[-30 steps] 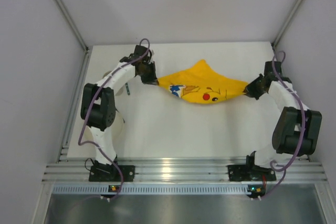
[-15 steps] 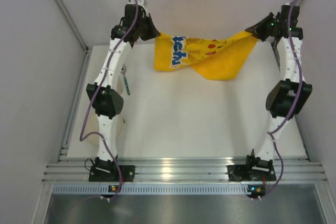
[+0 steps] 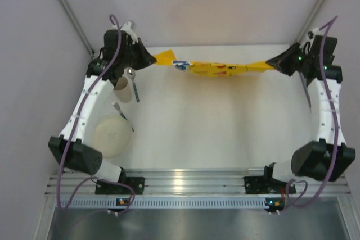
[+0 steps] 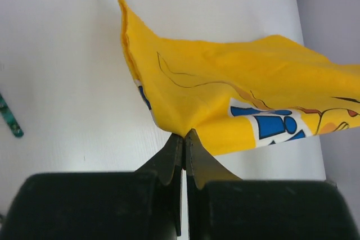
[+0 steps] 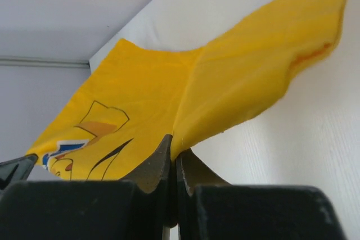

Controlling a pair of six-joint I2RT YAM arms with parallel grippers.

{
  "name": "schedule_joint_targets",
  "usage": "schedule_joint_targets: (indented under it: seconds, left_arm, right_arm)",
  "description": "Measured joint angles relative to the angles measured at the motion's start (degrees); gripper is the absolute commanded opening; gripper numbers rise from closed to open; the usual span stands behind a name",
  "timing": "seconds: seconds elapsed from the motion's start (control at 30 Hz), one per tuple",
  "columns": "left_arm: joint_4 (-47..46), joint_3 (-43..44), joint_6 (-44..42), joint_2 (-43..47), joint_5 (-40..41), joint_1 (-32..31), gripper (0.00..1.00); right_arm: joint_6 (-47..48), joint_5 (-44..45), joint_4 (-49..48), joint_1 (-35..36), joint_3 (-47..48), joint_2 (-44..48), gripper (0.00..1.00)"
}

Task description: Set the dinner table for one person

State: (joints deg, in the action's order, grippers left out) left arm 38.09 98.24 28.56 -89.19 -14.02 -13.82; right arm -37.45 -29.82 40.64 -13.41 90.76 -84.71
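A yellow cartoon-printed cloth mat hangs stretched in a narrow band over the far part of the white dinner table. My left gripper is shut on the mat's left corner, and my right gripper is shut on its right corner. In the left wrist view the black fingers of the left gripper pinch a fold of the mat, which spreads away above the tabletop. In the right wrist view the right gripper pinches the mat the same way.
Beside the left arm lie a cream round plate, a brownish cup, a spoon with a teal handle and a fork. The teal handle also shows in the left wrist view. The ribbed aluminium rail runs along the near edge. Grey walls stand on both sides.
Both arms lifted the mat from mid-table up toward the back, then spread apart. The mat now stretches taut between them, and the plate and cutlery beside the left arm are uncovered.
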Motion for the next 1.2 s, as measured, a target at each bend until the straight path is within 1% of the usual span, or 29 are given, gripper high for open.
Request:
schedule_joint_targets:
  seconds: [0.07,0.17,0.23,0.3,0.37,0.4,0.5,0.63,0.7,0.9,0.93,0.97,1.0,1.03,1.07,1.1,1.13,1.2]
  left_arm:
    - [-1.62,-7.43,-0.13,6.75,-0.04,0.17,0.0]
    - [-4.09,-19.8,-0.2,13.49,-0.52,0.22,0.0]
    - [-5.16,-29.77,-0.11,15.45,-1.03,0.24,0.0]
    - [-5.44,-39.19,0.44,15.67,-1.6,0.24,0.0]
    - [-4.7,-47.12,1.27,15.65,-2.51,0.24,0.0]
    - [-3.78,-50.42,1.73,15.89,-3.1,0.22,0.0]
    - [-2.89,-56.04,2.89,18.32,-4.04,0.22,0.0]
    - [-3.39,-56.98,4.17,22.23,-5.51,-0.33,0.0]
    - [-3.93,-56.98,4.9,22.51,-6.01,-0.48,0.0]
    - [-3.8,-56.98,7.39,18.97,-8.5,-0.96,0.0]
    - [-3.26,-56.83,7.58,18.91,-8.76,-1.03,0.04]
    - [-2.43,-56.37,7.74,18.91,-9.09,-1.11,0.22]
    - [-1.55,-55.67,7.48,18.93,-9.18,-1.22,0.32]
    - [-0.37,-54.62,7.28,19.06,-8.35,-1.22,0.41]
    - [0.44,-53.7,7.15,19.23,-7.91,-0.98,0.57]
    - [1.62,-52.41,7.13,19.56,-7.41,-0.68,0.67]
    - [2.73,-51.1,7.06,19.85,-7.3,-0.5,0.98]
    - [4.92,-47.34,7.43,20.59,-6.93,-0.46,0.99]
  right_arm:
    - [0.92,0.28,-0.96,0.17,-9.51,7.37,0.0]
    - [1.64,0.96,-2.47,0.15,-26.12,13.53,0.0]
    - [1.99,1.22,-4.85,0.02,-38.77,13.86,0.0]
    - [2.56,1.51,-5.07,-0.39,-49.88,10.93,0.0]
    - [3.23,2.43,-3.19,-1.49,-58.9,9.4,0.0]
    - [3.48,3.13,-1.81,-2.16,-61.81,9.81,0.0]
    - [3.82,4.33,2.12,-3.21,-64.41,14.93,0.0]
    - [3.37,7.5,3.76,-3.61,-64.04,21.84,0.0]
    - [2.69,8.98,4.96,-3.89,-63.17,22.34,0.0]
    - [1.25,12.55,10.71,-7.13,-58.49,21.53,0.0]
    - [1.25,12.66,11.69,-7.82,-57.99,21.57,0.0]
    - [1.18,12.83,12.94,-8.63,-57.55,21.66,0.15]
    - [1.01,13.16,14.25,-9.2,-57.09,21.68,0.34]
    - [1.07,14.51,15.13,-9.79,-56.65,21.66,0.67]
    - [0.92,15.67,15.65,-10.6,-56.19,21.55,0.84]
    - [1.22,16.48,16.09,-11.43,-55.69,21.31,0.95]
    - [1.44,16.7,16.26,-12.0,-55.15,20.85,0.98]
    - [1.86,16.74,16.63,-12.68,-53.27,18.99,1.0]
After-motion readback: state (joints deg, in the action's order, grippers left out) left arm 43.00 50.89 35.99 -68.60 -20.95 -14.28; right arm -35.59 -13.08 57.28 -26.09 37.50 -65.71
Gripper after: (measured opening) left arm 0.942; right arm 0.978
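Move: The left hand, holding one end of the yellow cloth in the air, has its laying spot on the bare table about 25 cm back, 2 cm to its left and 32 cm below. The plate is 21 cm back and 22 cm left, the fork 8 cm back and 20 cm left, the cup 4 cm ahead and 21 cm left. The right hand, holding the other end, has its spot about 28 cm back, 2 cm right and 31 cm below. Down and back together, both hands sweep the stretched cloth quickly to the bare table right of the plate, the left some 25 cm down and 20 back, the right 30 down and 25 back, wrists tipping steeply down. They nearly halt, the right drifting a few centimetres rightward and turning clockwise; then both grippers open wide and the left rises about 5 cm. ##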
